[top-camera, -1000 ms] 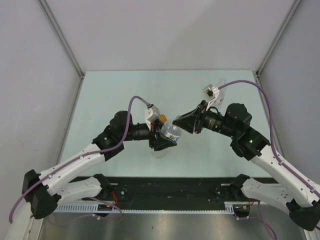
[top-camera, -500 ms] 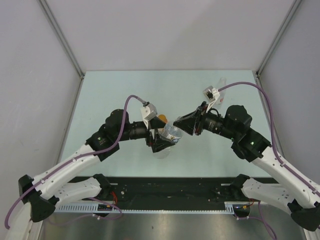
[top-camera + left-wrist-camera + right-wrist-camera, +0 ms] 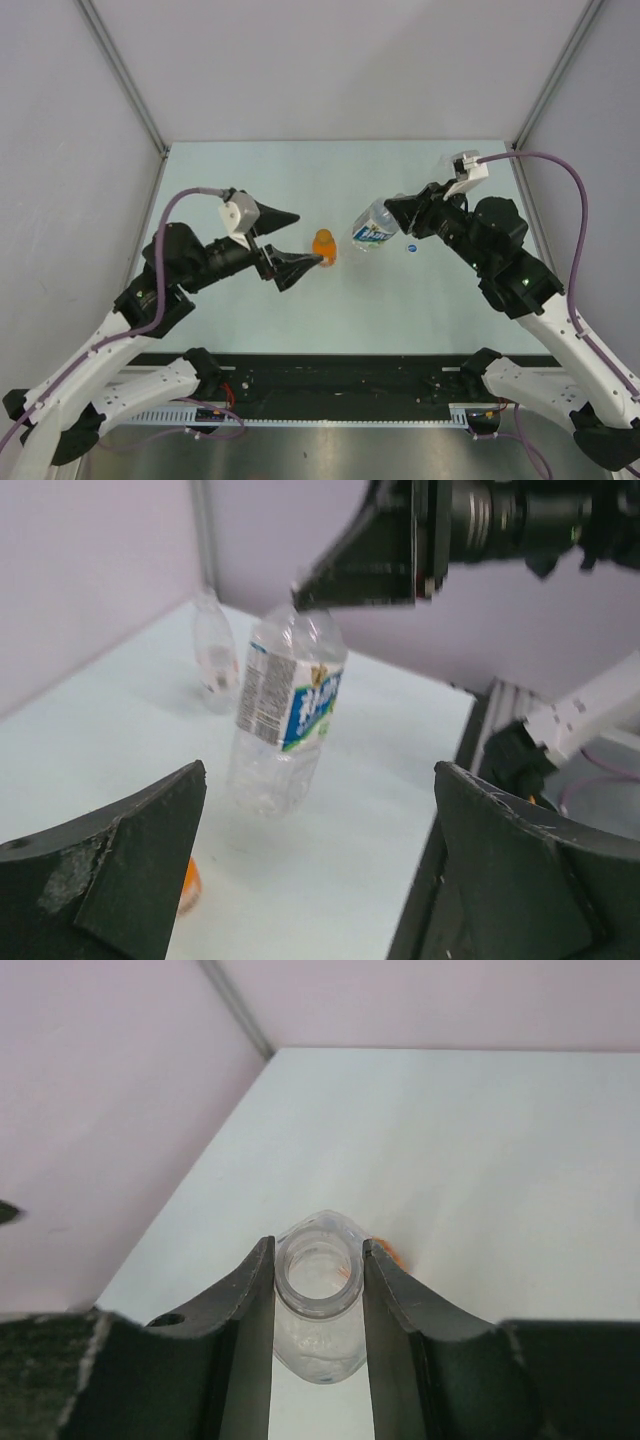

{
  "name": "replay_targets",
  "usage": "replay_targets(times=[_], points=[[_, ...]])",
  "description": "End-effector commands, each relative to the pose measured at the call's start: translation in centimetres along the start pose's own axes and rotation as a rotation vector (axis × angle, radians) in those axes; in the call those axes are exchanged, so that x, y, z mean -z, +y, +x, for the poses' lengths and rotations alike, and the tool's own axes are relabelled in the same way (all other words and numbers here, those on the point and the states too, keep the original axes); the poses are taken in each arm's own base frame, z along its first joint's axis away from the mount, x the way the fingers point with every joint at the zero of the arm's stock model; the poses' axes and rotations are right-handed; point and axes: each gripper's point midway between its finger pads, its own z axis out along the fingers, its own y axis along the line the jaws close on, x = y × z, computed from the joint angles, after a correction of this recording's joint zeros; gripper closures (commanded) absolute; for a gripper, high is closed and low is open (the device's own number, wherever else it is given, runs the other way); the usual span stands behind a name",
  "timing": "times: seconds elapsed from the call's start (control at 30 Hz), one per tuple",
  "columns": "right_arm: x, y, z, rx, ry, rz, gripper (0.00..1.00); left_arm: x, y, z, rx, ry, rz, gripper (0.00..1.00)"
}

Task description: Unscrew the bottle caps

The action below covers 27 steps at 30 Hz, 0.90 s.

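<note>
My right gripper is shut on the neck of the clear bottle with the blue label. The bottle's mouth is open, with no cap on it, and it leans slightly with its base low over the table. A white cap with a blue mark lies on the table near it. The squat orange bottle stands just right of my left gripper, which is open and holds nothing. A slim clear bottle stands farther back.
The pale table is walled by grey panels at the back and sides. A black rail with both arm bases runs along the near edge. My right arm's body hangs over the right side of the table.
My left gripper opened, let go of the blue-label bottle and drew back to the left. My right gripper carried the bottle right and towards the back. The orange bottle and the white cap now show.
</note>
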Motion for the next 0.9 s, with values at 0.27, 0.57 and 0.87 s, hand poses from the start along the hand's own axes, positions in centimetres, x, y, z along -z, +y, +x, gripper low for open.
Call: replay_targets(times=[0.27,0.57,0.87], points=[[-1.4,-6.7,-4.6,0.132,-0.183,0.375,1.00,0.2,6.8,-2.2,0.004,-0.036,-0.385,0.00],[-4.7,-10.4,-7.0,0.127,-0.363,0.589,1.00,3.8,9.1,-0.9,0.008,-0.049,-0.571,0.00],[-12.3,-14.0,-1.9,0.172,-0.291,0.624,1.00,6.3,10.4,3.5,0.029,0.005,-0.673,0.00]])
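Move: The right hand holds the labelled, uncapped bottle by its neck. From it the clear bottle stands about 24 cm ahead, 14 cm right and 20 cm lower; the blue cap lies about 10 cm ahead, 7 cm right, some 29 cm down. The empty left hand has the orange bottle roughly 14 cm straight ahead and 25 cm below, and the labelled bottle some 7 cm ahead, 13 cm right, 7 cm lower. Keeping its pinch on the labelled bottle's neck, the right hand carries it about 15 cm forward towards the clear bottle, easing some 4 cm right early on, sinking about 5 cm and turning clockwise nearly 40 degrees. The left hand, still wide open and touching nothing, goes forward about 6 cm, then left about 9 cm, swinging about 35 degrees counter-clockwise to point towards the orange bottle. ##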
